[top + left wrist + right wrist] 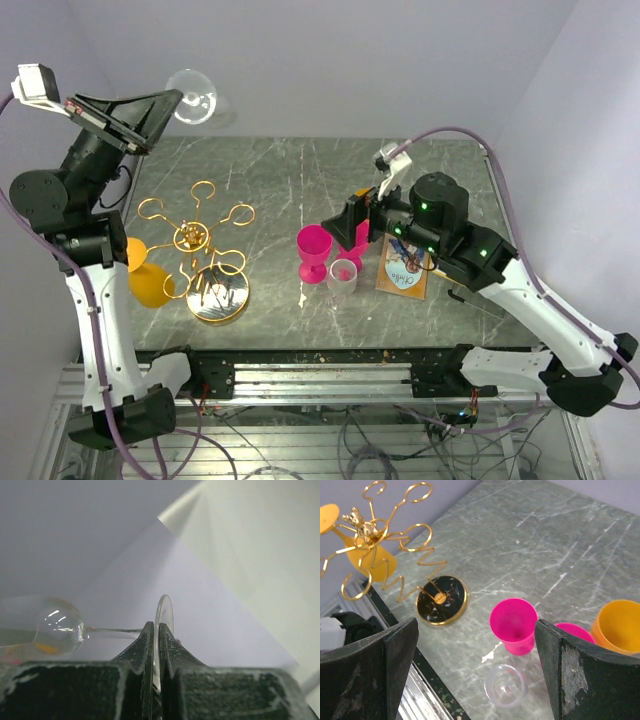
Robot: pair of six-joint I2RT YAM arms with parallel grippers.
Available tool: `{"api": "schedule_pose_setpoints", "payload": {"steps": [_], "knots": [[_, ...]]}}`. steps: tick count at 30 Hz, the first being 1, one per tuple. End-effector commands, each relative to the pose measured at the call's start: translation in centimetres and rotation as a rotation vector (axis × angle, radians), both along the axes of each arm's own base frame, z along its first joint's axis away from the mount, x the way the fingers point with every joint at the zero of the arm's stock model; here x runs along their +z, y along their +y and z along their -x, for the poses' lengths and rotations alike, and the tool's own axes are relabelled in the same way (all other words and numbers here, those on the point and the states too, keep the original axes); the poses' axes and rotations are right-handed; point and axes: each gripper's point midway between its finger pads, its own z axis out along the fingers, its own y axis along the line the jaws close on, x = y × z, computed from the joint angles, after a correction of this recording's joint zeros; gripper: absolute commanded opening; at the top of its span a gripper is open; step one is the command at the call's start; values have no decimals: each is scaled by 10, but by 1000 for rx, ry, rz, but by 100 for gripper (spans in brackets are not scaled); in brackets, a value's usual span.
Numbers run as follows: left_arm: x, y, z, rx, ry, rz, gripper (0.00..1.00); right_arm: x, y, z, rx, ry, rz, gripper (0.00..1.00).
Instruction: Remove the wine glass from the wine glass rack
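My left gripper (172, 99) is raised high at the back left, well above the table. It is shut on the round foot of a clear wine glass (192, 97). In the left wrist view the foot (164, 611) is pinched between the jaws of the left gripper (156, 628), and the stem and bowl (57, 629) stick out to the left. The gold wine glass rack (197, 240) stands below on its round base (220, 299), apart from the clear glass. An orange wine glass (148, 282) hangs at its left side. My right gripper (356, 222) is open and empty above the pink cups.
A pink goblet (313, 250), a second pink cup (353, 247) and a small clear cup (342, 278) stand mid-table. A printed card (403, 270) lies to their right. The right wrist view shows the rack (375, 535), the pink goblet (513, 625) and an orange cup (620, 625).
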Motion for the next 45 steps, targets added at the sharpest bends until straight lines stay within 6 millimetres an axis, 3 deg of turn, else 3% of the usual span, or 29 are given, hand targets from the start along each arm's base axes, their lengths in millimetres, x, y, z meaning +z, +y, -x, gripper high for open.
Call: {"api": "schedule_pose_setpoints", "payload": {"steps": [1,5,9,13,17,18,24,31,36,43,45], "knots": [[34,-39,64,-172,-214,-64,7,21,26,-10,20,21,-120,100],[37,-60,86,-259,-233,-100,7,29,45,-13,54,71,-196,100],[30,-71,102,-366,-222,-34,7,49,55,-2,176,139,-401,100],[21,-76,119,-490,-204,64,7,79,47,12,330,164,-678,100],[20,-81,135,-577,-206,106,7,94,37,24,426,184,-853,100],[22,-81,139,-587,-211,108,7,90,36,26,442,194,-874,100],[25,-78,155,-605,-232,130,7,117,18,45,539,97,-1034,100],[25,-74,168,-642,-238,168,7,148,15,59,685,6,-1110,98],[24,-72,174,-682,-248,183,7,168,10,84,918,-61,-1147,86],[15,-71,170,-699,-230,205,7,171,4,106,1126,-48,-1225,62],[12,-73,168,-692,-221,198,7,174,8,115,1161,-53,-1213,49]]}}
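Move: The left hand already pinches the clear wine glass by its foot. The glass's bowl hangs about 6 cm ahead, 7 cm right and 11 cm below; the rack's top is some 14 cm back, 5 cm left and 24 cm below. From the open right hand, the bowl is roughly 13 cm ahead, 25 cm left and 14 cm up. A pink glass stands 4 cm ahead, 7 cm left and 28 cm below; a clear cup is 5 cm back, straight left-right, 30 cm below. Still pinching the glass's foot, the left hand swings about 15 cm back and 8 cm right, turning some 40 degrees clockwise and bringing the bowl to the right hand. The right hand first goes left, then mainly rises some 15 cm and draws back, rolling its fingers from forward-left to left and up; around the bowl's rim they begin closing, one seemingly inside, contact not certain. ##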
